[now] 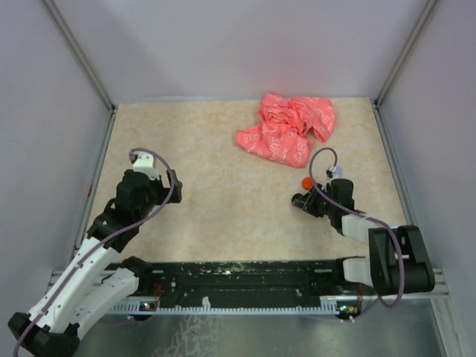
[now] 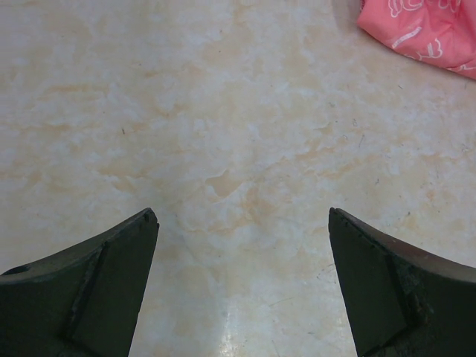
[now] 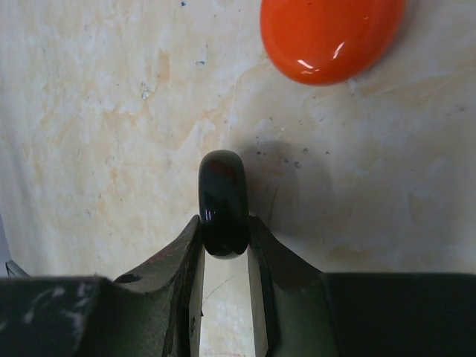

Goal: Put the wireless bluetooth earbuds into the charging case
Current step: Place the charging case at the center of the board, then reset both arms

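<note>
My right gripper (image 3: 224, 230) is shut on a glossy black rounded piece (image 3: 223, 193), held edge-on just above the tabletop; in the top view the gripper (image 1: 300, 201) is right of centre. A glossy orange disc (image 3: 331, 37) lies on the table just beyond it, also in the top view (image 1: 306, 181). I cannot tell whether the black piece is the charging case. No tiny loose earbuds show in any view. My left gripper (image 2: 242, 223) is open and empty over bare tabletop at the left (image 1: 155, 165).
A crumpled pink bag with white print (image 1: 286, 126) lies at the back right of the marbled table; its corner shows in the left wrist view (image 2: 424, 33). Grey walls and metal rails enclose the table (image 1: 223, 149).
</note>
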Robot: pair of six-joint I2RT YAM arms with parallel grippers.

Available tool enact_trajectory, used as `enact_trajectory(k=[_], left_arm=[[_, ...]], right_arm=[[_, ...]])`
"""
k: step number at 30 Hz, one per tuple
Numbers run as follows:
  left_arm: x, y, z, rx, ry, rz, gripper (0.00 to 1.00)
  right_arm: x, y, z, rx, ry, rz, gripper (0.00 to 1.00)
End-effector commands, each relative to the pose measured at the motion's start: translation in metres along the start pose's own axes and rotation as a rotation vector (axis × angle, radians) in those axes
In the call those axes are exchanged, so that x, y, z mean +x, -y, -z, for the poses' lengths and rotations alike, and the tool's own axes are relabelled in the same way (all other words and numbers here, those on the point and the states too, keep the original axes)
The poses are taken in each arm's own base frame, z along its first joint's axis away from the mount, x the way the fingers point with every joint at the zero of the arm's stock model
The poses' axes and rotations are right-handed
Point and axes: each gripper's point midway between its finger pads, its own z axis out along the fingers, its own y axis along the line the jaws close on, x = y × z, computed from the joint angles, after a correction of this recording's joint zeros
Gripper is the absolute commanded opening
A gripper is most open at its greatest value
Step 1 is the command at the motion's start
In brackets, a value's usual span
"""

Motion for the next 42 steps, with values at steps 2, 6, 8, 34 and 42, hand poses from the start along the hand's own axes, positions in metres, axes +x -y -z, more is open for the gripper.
enact_trajectory(k=[2,6,8,34,42], left_arm=[[-0.006,-0.010,-0.001,-0.005,0.033,0.030,1.00],[-0.007,-0.018,-0.003,-0.008,0.039,0.063,1.00],[-0.009,-0.017,-0.002,-0.003,0.048,0.077,1.00],[-0.075,0.002,0.130,0.248,0.360,0.214,1.00],[-0.077,0.004,0.141,0.271,0.382,0.213,1.00]], right_arm=[[-0.018,0.030,0.007,0.183,0.095,-0.057,0.24],[-0.024,0.036,0.018,0.250,0.134,-0.071,0.59],[-0.028,0.037,0.026,0.278,0.153,-0.072,0.69],[-0.115,-0.136,0.258,0.022,0.695,0.451,0.86],[-0.116,-0.131,0.269,0.070,0.742,0.524,0.86]])
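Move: The right gripper still pinches the black charging case just above the board; its spot is some 3 cm to the right, 1 cm ahead and about 2 cm below. The red case sits roughly 7 cm ahead and 3 cm to the right of this hand, the purple one about 11 cm ahead and 13 cm right, the white one 6 cm ahead and 12 cm right. From the empty left hand the spot is around 44 cm to the right, 2 cm ahead and 19 cm below. Ease the right gripper a couple of centimetres to the right and slightly forward, opening the fingers wide to let go of the black case. Then lift away nearly 30 cm, also backing and drifting right, while tipping the fingers up some 40 degrees. Keep the left gripper open; shift it slightly left, then draw it up and back, fingers tipping upward. ##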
